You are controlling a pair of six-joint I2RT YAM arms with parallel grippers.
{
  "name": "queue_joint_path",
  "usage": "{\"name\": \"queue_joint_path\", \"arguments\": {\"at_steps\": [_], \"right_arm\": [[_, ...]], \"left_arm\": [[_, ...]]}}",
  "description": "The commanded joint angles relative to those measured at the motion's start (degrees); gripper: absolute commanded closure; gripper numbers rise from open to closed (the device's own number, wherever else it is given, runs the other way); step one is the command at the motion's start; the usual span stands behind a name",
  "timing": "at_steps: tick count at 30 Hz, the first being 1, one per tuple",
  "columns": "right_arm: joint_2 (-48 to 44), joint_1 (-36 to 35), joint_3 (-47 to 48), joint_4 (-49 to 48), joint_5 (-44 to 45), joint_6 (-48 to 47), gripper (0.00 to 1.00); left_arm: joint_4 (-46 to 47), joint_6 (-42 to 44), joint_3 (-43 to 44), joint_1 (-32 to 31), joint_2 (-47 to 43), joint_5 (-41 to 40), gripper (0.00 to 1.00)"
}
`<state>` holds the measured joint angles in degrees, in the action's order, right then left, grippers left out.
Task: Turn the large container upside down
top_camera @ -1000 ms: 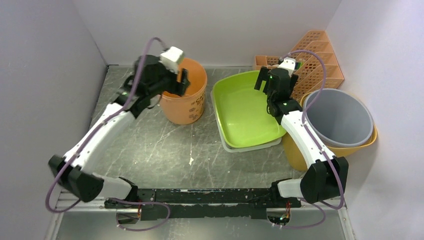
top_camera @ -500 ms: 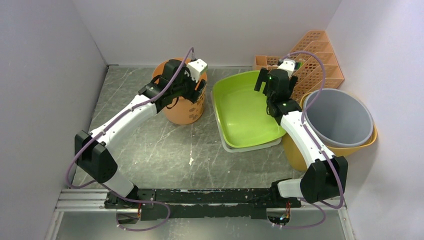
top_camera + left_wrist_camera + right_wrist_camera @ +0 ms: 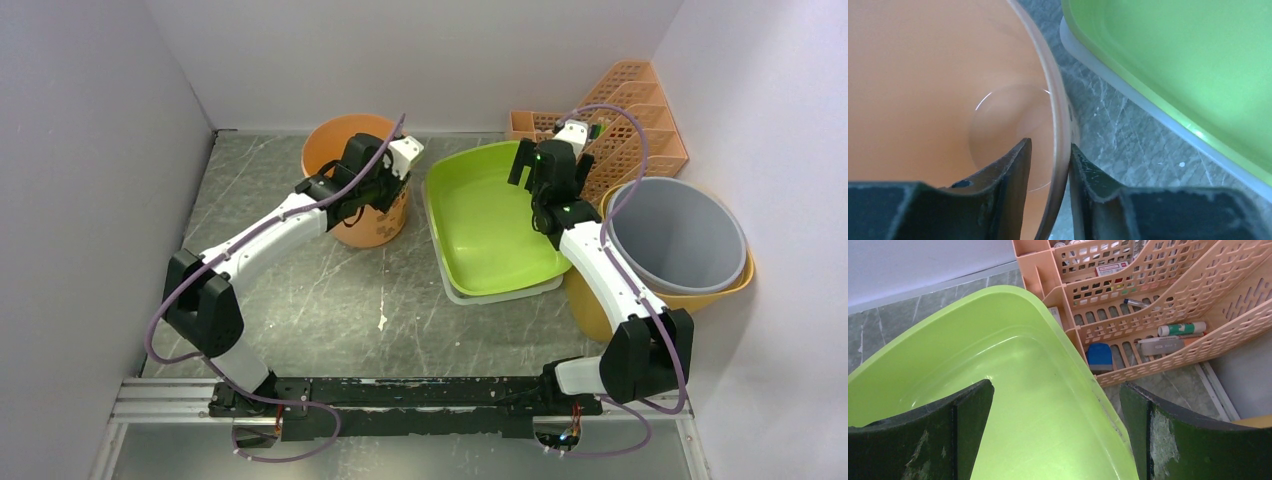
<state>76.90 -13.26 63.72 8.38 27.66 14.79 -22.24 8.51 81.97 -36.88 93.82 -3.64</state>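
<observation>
The large orange container (image 3: 335, 150) stands upright at the back left, its mouth facing up. My left gripper (image 3: 398, 185) is at its right rim. In the left wrist view the left gripper (image 3: 1050, 145) straddles the container's rim (image 3: 1060, 115). One finger is inside the container and the other rests against the outside. A narrow gap shows between the inner finger and the wall. My right gripper (image 3: 535, 175) hangs wide open over the right rim of the green basin (image 3: 490, 220), holding nothing; the right wrist view shows the right gripper (image 3: 1057, 385) above that basin (image 3: 1013, 365).
The green basin sits nested in a white basin (image 3: 500, 295), just right of the orange container. An orange mesh organizer (image 3: 630, 120) with small items stands at the back right. A grey bucket (image 3: 680, 235) sits inside a yellow bucket (image 3: 590, 310) by the right wall.
My left arm came down to the orange container's right rim, and its jaws narrowed round the rim. The right arm has not moved.
</observation>
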Motion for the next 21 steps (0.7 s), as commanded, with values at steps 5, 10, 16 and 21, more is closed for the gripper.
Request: {"name": "queue_joint_path", "arguments": {"at_steps": [5,10,16,21], "right_arm": [[0.09,-0.17,-1.22,-1.15,0.93,0.62,0.00],[0.09,-0.17,-2.09,-1.57,0.82,0.80,0.00],[0.74,-0.15,-2.96,-2.11,0.70,1.13,0.00],[0.92,-0.19,-3.34,-2.14,0.75,0.93,0.00]], "left_arm": [[1.38,-2.17,-0.41,-0.29,-2.27,-5.55,0.93],[3.02,-6.99,0.30,-0.12,-5.67,-12.31,0.93],[19.41,-18.48,-8.68,6.05,-15.70,-5.70,0.93],[36.83,-31.92,-20.78,15.48,-21.98,6.18,0.93]]}}
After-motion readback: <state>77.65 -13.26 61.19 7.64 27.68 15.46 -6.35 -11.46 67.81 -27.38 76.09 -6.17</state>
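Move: The large orange container stands upright. Its middle is about 8 cm to the left of my left hand, 2 cm ahead and some 10 cm below, and its right rim is already between my half-open fingers. The green tray lies about 16 cm to that hand's right, 2 cm back and near 19 cm lower. From my idle right hand the container is roughly 31 cm to the left, about level with it front to back and 14 cm lower. I shut my left fingers on the container's right rim, one inside and one outside. Pinching it, I ease left, then sweep left and up faster, about 8 cm each way, away from the green tray. My wrist turns some 20 degrees counter-clockwise and rolls its left side down by about 25. My open right hand sinks about 2 cm. ##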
